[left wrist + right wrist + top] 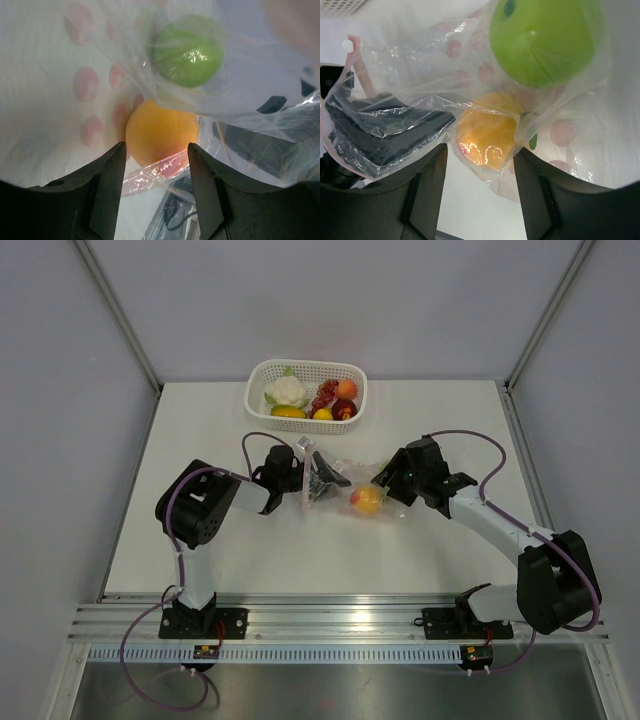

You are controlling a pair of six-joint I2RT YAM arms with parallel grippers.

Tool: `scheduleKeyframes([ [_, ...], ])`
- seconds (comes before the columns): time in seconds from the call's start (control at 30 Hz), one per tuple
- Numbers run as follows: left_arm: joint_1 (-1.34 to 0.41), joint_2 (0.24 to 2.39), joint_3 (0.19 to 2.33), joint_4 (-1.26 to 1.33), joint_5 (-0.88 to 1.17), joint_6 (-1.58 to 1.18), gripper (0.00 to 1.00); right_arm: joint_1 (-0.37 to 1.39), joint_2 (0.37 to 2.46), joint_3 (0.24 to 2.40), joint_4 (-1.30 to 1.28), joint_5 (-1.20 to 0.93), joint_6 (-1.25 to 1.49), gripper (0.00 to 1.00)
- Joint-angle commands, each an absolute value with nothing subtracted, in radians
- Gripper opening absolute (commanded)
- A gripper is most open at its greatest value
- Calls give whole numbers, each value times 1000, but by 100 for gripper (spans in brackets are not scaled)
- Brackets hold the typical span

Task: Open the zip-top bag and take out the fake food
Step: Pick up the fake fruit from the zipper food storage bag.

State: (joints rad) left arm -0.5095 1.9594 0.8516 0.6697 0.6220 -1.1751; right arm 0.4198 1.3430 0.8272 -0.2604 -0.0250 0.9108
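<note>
The clear zip-top bag (345, 472) with pink dots lies mid-table between both grippers. Inside it are an orange fruit (366, 501) and a green apple (545, 40). My left gripper (318, 480) is open, its black fingers (385, 125) showing through the plastic inside the bag's mouth. In the left wrist view a fold of clear plastic crosses between the jaws of the left gripper (156, 147), with the orange fruit (160, 130) just beyond and the apple (189, 50) farther off. My right gripper (480, 150) is open at the bag's closed end, loose plastic hanging between its fingers, unpinched, and the orange fruit beyond their tips.
A white perforated basket (357, 395) at the back centre holds a cauliflower (288, 390), red, peach and yellow pieces. Grey walls stand on both sides of the white table (200, 440). The aluminium rail (330, 625) carries both arm bases.
</note>
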Motion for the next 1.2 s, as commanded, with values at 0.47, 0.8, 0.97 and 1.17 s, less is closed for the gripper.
scheduleKeyframes([
  [0.47, -514, 1982, 853, 819, 675, -1209, 58, 462, 1443, 837, -209, -61, 913, 6],
  [0.8, -515, 1999, 873, 816, 706, -1212, 58, 460, 1482, 839, -108, -25, 931, 0],
  [0.97, -518, 1996, 871, 812, 700, -1213, 58, 454, 1499, 838, -49, -6, 956, 0],
  [1.17, -520, 2002, 885, 793, 715, -1206, 59, 448, 1441, 821, -28, 67, 934, 0],
])
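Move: The bag film that the open right fingers will shut on lies about 5 cm below the right hand and 1 cm back and to its left. The orange fruit under the film is some 5 cm to the hand's left, 1 cm back and 6 cm down; the green apple sits about 6 cm straight ahead and 4 cm down. From the left hand, that film is roughly 9 cm to the right, 1 cm back and 1 cm lower. The right hand eases about 1.5 cm left and a little back, then sinks some 4 cm while its wide-open fingers shut completely, pinching the bag film between the orange fruit and the green apple, and it then travels forward about 3 cm, staying low, as the wrist's slight downward tip levels out again. The left hand keeps its half-open fingers inside the bag's mouth, bobbing up about 1.5 cm and settling most of the way back. ##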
